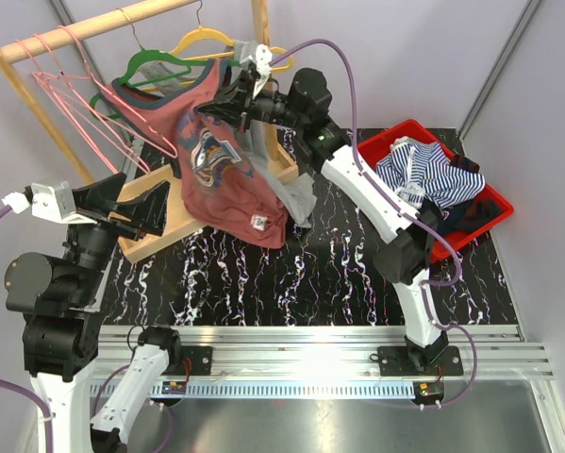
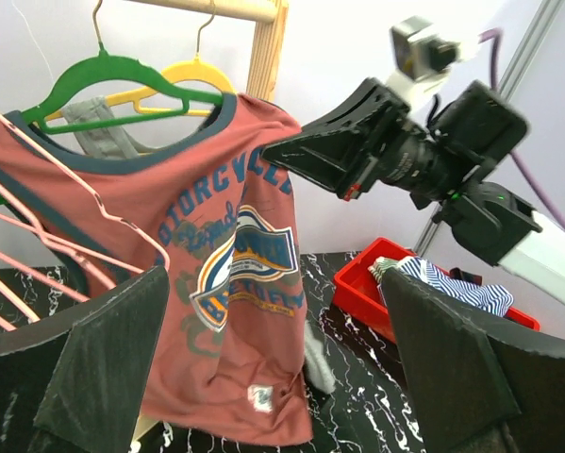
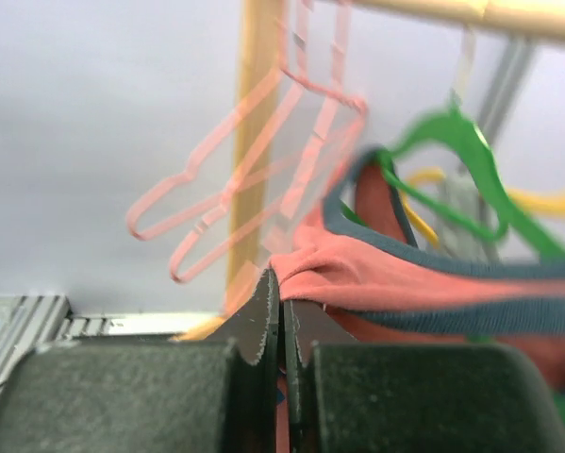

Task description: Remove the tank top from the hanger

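The tank top [image 1: 227,184] is rust red with dark blue trim and a printed badge. It hangs from the green hanger [image 1: 156,64] on the wooden rail. My right gripper [image 1: 216,106] is shut on the garment's shoulder edge, and in the right wrist view the red fabric [image 3: 395,274] bunches between the closed fingers of that gripper [image 3: 281,288]. My left gripper [image 1: 145,195] stands open to the left of the garment, touching nothing. From the left wrist the tank top [image 2: 221,283] hangs ahead of the open left gripper [image 2: 273,283], with the green hanger [image 2: 112,71] above and the right gripper [image 2: 277,151] at the shoulder.
A yellow hanger [image 1: 207,40] with a grey garment [image 1: 299,196] hangs behind the green one. Several bare pink hangers [image 1: 74,94] crowd the rail's left end. The rack's wooden base [image 1: 150,236] rests on the black marbled table. A red bin [image 1: 395,134] of striped clothes stands at the right.
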Robot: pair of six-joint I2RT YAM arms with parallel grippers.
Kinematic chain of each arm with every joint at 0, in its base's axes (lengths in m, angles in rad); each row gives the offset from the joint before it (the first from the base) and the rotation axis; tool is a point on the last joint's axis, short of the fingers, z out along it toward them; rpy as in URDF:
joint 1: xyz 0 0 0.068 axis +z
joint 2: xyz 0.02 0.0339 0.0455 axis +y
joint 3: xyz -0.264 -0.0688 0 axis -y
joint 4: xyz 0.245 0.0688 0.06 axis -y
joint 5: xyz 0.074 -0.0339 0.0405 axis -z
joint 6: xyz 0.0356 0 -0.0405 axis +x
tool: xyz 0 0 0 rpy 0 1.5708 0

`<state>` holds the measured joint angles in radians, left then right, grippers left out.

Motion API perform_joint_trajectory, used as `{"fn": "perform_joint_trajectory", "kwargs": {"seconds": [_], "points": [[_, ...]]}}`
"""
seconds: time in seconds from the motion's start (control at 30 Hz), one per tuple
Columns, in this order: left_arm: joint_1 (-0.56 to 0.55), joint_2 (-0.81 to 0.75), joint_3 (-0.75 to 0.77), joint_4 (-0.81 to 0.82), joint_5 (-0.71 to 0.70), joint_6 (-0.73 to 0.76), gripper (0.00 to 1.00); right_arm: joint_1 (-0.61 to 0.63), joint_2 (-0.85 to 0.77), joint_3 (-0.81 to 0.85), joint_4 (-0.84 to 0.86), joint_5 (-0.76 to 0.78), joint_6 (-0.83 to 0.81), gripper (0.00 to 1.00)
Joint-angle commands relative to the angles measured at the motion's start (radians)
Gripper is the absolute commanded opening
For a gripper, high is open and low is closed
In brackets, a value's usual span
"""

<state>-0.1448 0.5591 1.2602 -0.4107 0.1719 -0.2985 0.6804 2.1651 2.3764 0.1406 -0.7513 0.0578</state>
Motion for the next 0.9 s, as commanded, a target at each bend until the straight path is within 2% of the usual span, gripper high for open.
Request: {"fn": "perform_joint_trajectory", "kwargs": {"seconds": [0.0,0.17,0.3,0.33,0.37,0.43,0.47,0.57,0.63,0.7,0.77,0.87], "points": [[-0.004,-0.005,0.002,0.043,-0.002,0.021,0.99,0.076,-0.045,0.015,0.099,0.006,-0.044,0.0],[-0.004,-0.018,0.011,0.03,-0.006,0.036,0.99,0.123,-0.041,-0.031,0.119,0.018,-0.053,0.0],[-0.004,-0.021,0.018,0.021,-0.005,0.045,0.99,0.136,-0.05,-0.124,0.036,0.007,-0.15,0.0],[-0.004,-0.021,0.021,0.016,-0.005,0.05,0.99,0.137,-0.05,-0.137,0.007,0.012,-0.171,0.03],[-0.004,-0.021,0.028,0.003,-0.005,0.053,0.99,0.131,-0.063,-0.161,-0.056,0.021,-0.193,0.17],[-0.004,-0.022,0.036,-0.008,-0.009,0.061,0.99,0.114,-0.086,-0.198,-0.097,0.015,-0.234,0.36],[-0.004,-0.028,0.034,-0.014,-0.014,0.061,0.99,0.105,-0.132,-0.227,-0.092,0.007,-0.243,0.56],[-0.004,-0.042,0.025,-0.019,-0.025,0.061,0.99,0.061,-0.259,-0.397,-0.053,-0.109,-0.331,0.84],[-0.004,-0.05,0.015,-0.014,-0.028,0.053,0.99,0.024,-0.316,-0.485,-0.074,-0.182,-0.435,0.89],[-0.004,-0.059,0.004,-0.007,-0.031,0.048,0.99,0.007,-0.381,-0.516,-0.177,-0.256,-0.53,0.91],[-0.004,-0.06,-0.001,-0.004,-0.034,0.048,0.99,-0.015,-0.444,-0.539,-0.214,-0.282,-0.57,0.91],[-0.004,-0.065,-0.008,0.0,-0.037,0.05,0.99,-0.041,-0.488,-0.545,-0.182,-0.28,-0.561,0.92]]}}
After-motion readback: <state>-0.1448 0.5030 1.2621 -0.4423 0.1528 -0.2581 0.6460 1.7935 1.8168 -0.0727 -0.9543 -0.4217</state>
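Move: The red tank top's right shoulder is already pinched in the right hand; the green hanger's middle lies about 8 cm left, 5 cm ahead and 4 cm higher. The yellow hanger is about 14 cm ahead, 1 cm to the right and 4 cm up, while the empty pink hangers centre some 18 cm left, 3 cm back and roughly level. From the open left hand, the green hanger is about 27 cm ahead, 1 cm right and 6 cm higher. The tank top's right shoulder, still pinched by the right hand, is pulled about 6 cm back and 5 cm left along the green hanger, then carried down. The fingers open wide during the drop of some 15 cm, tipping downward about 20 degrees, and let go; the empty hand swings right and rises, away from the shirt. ##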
